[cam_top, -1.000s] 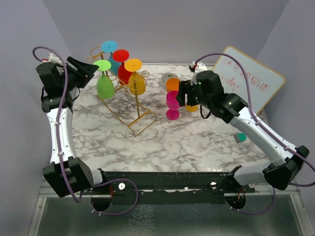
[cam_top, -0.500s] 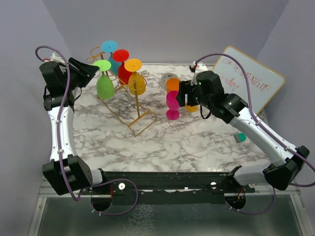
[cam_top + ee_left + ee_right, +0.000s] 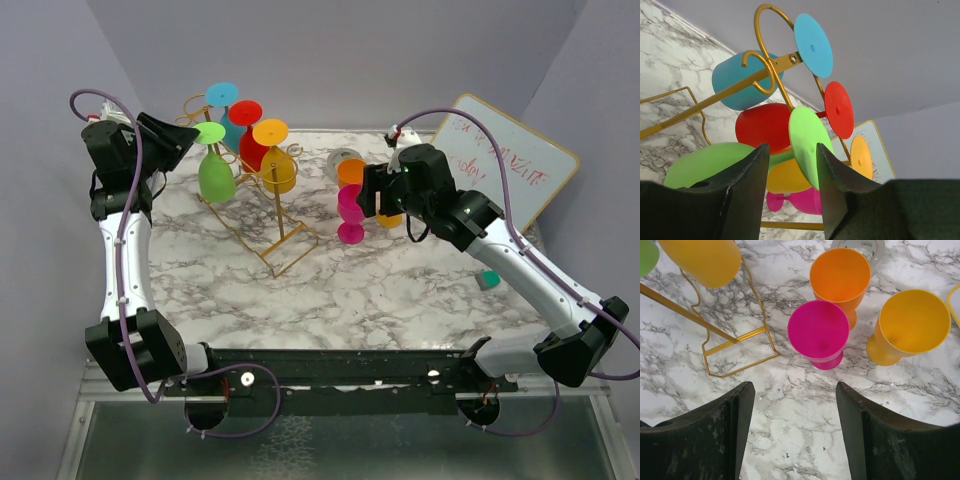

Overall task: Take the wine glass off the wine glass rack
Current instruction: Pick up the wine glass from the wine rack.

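The gold wire wine glass rack (image 3: 285,240) stands at the back left of the marble table, with green, blue, red and yellow glasses hanging upside down from it. My left gripper (image 3: 186,140) is at the green wine glass (image 3: 214,178), level with its foot. In the left wrist view the green foot disc (image 3: 807,142) sits at the tips of my left gripper (image 3: 790,167), against the right finger, and the jaws stand apart. My right gripper (image 3: 368,195) hovers open above the table near a magenta glass (image 3: 817,330), holding nothing.
An orange glass (image 3: 840,272) and a yellow glass (image 3: 912,320) stand upright beside the magenta one. A whiteboard (image 3: 505,165) leans at the back right. A small teal object (image 3: 488,279) lies near the right arm. The rack's wire base (image 3: 735,342) reaches toward the table's middle.
My left gripper's jaws have narrowed beside the green glass's foot, and the left arm has shifted slightly. The right arm has not moved.
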Controlling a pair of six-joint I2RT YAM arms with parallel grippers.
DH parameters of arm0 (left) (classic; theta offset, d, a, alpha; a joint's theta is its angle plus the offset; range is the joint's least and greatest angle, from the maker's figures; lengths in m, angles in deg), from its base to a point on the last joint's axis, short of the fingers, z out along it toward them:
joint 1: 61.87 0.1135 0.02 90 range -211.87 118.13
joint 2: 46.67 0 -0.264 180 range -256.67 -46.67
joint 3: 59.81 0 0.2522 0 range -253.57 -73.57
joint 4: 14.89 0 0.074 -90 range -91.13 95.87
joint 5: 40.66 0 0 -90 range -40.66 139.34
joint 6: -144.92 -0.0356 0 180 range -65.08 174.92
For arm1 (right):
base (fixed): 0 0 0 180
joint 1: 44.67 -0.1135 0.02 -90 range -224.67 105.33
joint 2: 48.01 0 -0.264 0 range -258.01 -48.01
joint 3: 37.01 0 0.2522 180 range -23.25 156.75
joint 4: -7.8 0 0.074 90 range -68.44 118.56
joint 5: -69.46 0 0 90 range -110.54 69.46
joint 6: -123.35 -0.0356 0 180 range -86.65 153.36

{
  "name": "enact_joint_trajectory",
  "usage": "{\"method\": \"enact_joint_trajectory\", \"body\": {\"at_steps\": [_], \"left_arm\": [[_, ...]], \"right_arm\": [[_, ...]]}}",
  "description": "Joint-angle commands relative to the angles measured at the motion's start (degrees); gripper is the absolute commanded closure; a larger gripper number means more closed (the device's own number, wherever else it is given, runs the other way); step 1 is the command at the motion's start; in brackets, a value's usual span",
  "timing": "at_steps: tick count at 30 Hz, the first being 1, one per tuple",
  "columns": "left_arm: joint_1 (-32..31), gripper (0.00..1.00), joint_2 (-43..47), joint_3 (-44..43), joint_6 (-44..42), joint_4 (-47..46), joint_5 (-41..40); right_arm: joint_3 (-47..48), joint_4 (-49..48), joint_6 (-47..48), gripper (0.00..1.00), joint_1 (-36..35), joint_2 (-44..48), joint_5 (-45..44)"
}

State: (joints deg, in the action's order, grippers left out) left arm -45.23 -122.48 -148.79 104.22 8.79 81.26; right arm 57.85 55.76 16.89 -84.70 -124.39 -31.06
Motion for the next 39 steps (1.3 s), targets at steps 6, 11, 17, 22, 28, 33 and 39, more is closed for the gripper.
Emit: {"method": "enact_joint_trajectory", "body": {"at_steps": [6, 11, 17, 22, 28, 33, 39], "left_arm": [[-0.3, 0.65, -1.7, -2.5, -1.0, -1.3, -0.1], [-0.3, 0.71, -1.8, -2.9, -1.2, -1.3, -0.2], [-0.3, 0.79, -1.9, -3.3, -1.7, -1.3, 0.0], [-0.2, 0.81, -1.7, -3.2, -2.3, -1.1, -0.1], [-0.3, 0.86, -1.1, -2.7, -2.1, -1.0, -0.2], [-0.4, 0.91, -1.0, -3.0, -2.0, -1.0, -0.4], [-0.4, 0.95, -0.9, -3.4, -2.2, -0.7, -0.6]], "right_arm": [[-0.7, -0.8, -0.5, 0.29, -0.1, 1.5, 1.0], [-0.7, -0.8, -0.5, 0.28, -0.1, 1.6, 1.2], [-0.7, -0.9, -0.5, 0.28, -0.1, 1.7, 1.7], [-0.7, -1.1, -0.6, 0.28, -0.1, 1.7, 1.9], [-0.5, -0.9, -0.7, 0.28, -0.1, 1.2, 3.0], [-0.6, -1.2, -0.8, 0.28, -0.1, 1.1, 3.1], [-0.6, -0.8, -1.1, 0.28, -0.1, 0.2, 4.2]]}}
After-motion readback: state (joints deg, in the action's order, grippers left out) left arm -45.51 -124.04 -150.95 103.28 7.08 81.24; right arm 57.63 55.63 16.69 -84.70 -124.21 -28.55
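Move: The green wine glass hangs upside down in the rack with its foot right at the left fingertips; its middle is about 2 cm ahead, 2 cm to the right and 5 cm below. At much the same height, from the left hand, the blue glass is some 13 cm ahead and 2 cm right, the red glass about 10 cm ahead and 8 cm right. From the right hand the green glass lies roughly 30 cm left, 9 cm ahead and 2 cm higher. The left hand eases forward just under 1 cm towards the green glass's foot, its fingers closing from a bit under half open to almost shut, then it holds that reach while they pinch the near rim of the foot from either side. With the rim between the fingertips it starts to lift, rising about 1 cm and tipping up only a degree or two, the fingers still tightening a little. ##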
